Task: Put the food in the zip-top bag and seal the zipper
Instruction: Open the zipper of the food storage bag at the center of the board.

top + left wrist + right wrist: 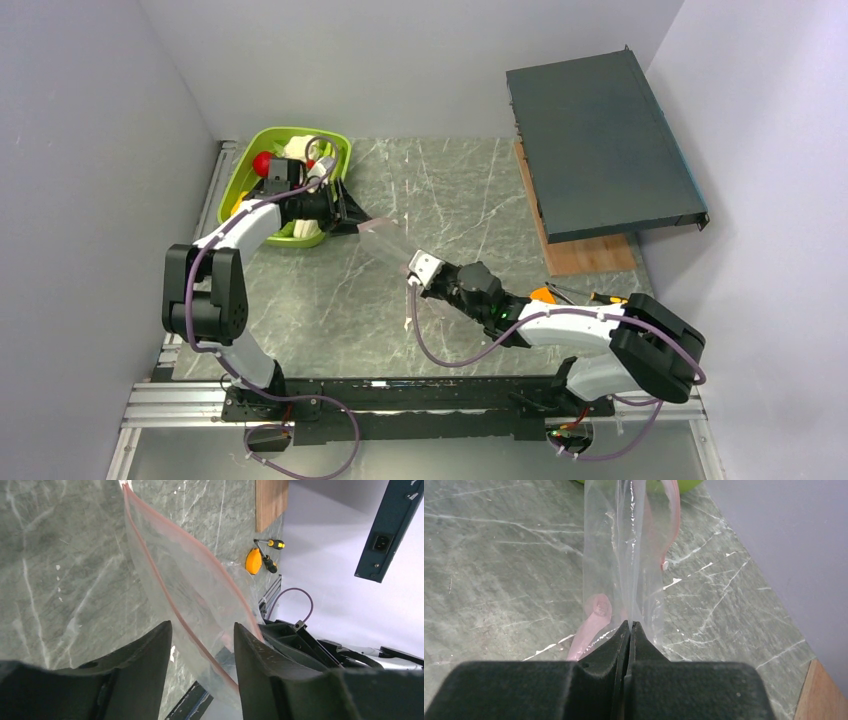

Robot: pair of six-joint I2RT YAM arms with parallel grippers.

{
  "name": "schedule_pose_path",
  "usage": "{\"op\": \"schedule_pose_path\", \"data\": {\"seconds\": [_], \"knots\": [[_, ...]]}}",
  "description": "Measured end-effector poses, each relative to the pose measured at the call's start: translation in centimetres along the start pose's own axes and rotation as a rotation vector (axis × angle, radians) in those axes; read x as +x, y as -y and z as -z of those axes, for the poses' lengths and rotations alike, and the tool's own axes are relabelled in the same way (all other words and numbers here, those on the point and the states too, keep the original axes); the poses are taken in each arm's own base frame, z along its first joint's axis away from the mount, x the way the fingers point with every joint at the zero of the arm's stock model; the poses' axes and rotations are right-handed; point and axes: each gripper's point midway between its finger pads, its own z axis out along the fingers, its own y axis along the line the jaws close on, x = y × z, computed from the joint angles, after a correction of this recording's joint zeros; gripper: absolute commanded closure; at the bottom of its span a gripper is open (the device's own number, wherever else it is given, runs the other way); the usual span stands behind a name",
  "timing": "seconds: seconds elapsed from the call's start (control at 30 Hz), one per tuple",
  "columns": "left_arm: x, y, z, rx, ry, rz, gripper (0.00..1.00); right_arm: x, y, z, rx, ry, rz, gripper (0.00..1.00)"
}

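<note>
The clear zip-top bag [385, 237] is stretched in the air between my two grippers. My right gripper [415, 266] is shut on one edge of it [616, 545], its jaws pressed flat together on the plastic [630, 624]. My left gripper [352, 215] stands at the other end by the tray. Its jaws are apart [202, 630], and the bag [195, 585] with its pink zipper [165, 590] passes between them, close to the right finger. The food, a red piece [262, 162] and pale pieces [297, 148], lies in the lime-green tray [240, 178].
A dark grey case [600, 140] leans on a wooden board [590, 255] at the back right. An orange disc [253, 561] and screwdrivers [270, 543] lie by the right arm. The tray's rim [664, 485] is just beyond the bag.
</note>
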Motion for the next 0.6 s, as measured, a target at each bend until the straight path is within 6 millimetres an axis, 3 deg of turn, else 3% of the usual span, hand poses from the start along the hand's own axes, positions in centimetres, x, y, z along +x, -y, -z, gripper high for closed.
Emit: {"op": "schedule_pose_path", "data": {"seconds": [0.13, 0.27, 0.3, 0.33, 0.4, 0.6], "knots": [[0.5, 0.3, -0.4, 0.005, -0.016, -0.011, 0.64, 0.1, -0.2, -0.1, 0.010, -0.012, 0.005, 1.00], [0.9, 0.6, -0.7, 0.009, -0.030, -0.034, 0.87, 0.2, -0.7, -0.1, 0.018, -0.024, -0.001, 1.00], [1.0, 0.6, -0.7, 0.012, -0.032, -0.037, 0.93, 0.2, -0.7, -0.1, 0.025, -0.028, -0.006, 0.98], [1.0, 0.7, -0.8, 0.014, -0.034, -0.041, 0.98, 0.3, -0.7, 0.0, 0.030, -0.033, -0.013, 0.86], [1.0, 0.7, -0.8, 0.012, -0.033, -0.050, 1.00, 0.4, -0.5, 0.0, 0.048, -0.053, -0.040, 0.75], [0.4, 2.1, 0.4, -0.018, 0.033, -0.151, 1.00, -0.2, 0.5, -0.7, 0.101, -0.149, -0.184, 0.64]]}}
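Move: The bag's front lip crosses the gap between the open left fingertips, about 2 cm to the left hand's right, 1 cm ahead and 1 cm below. Its rear lip hangs some 3 cm behind that hand and 2 cm right; the green bin lies about 18 cm left, 8 cm ahead and 11 cm lower. From the right hand, still pinching a fold of the bag's wall, the front lip is about 10 cm ahead and 8 cm left, roughly level. Ease the left gripper about 1.5 cm right and slightly back along the mouth and shut its fingers on the front lip alone, leaving the rear lip outside, then lift about 2 cm. As the left fingers finish closing, part the right fingers to about a third, letting go of the fold, and turn that hand some 10 degrees clockwise while its fingertips tip down, nearly in place. ##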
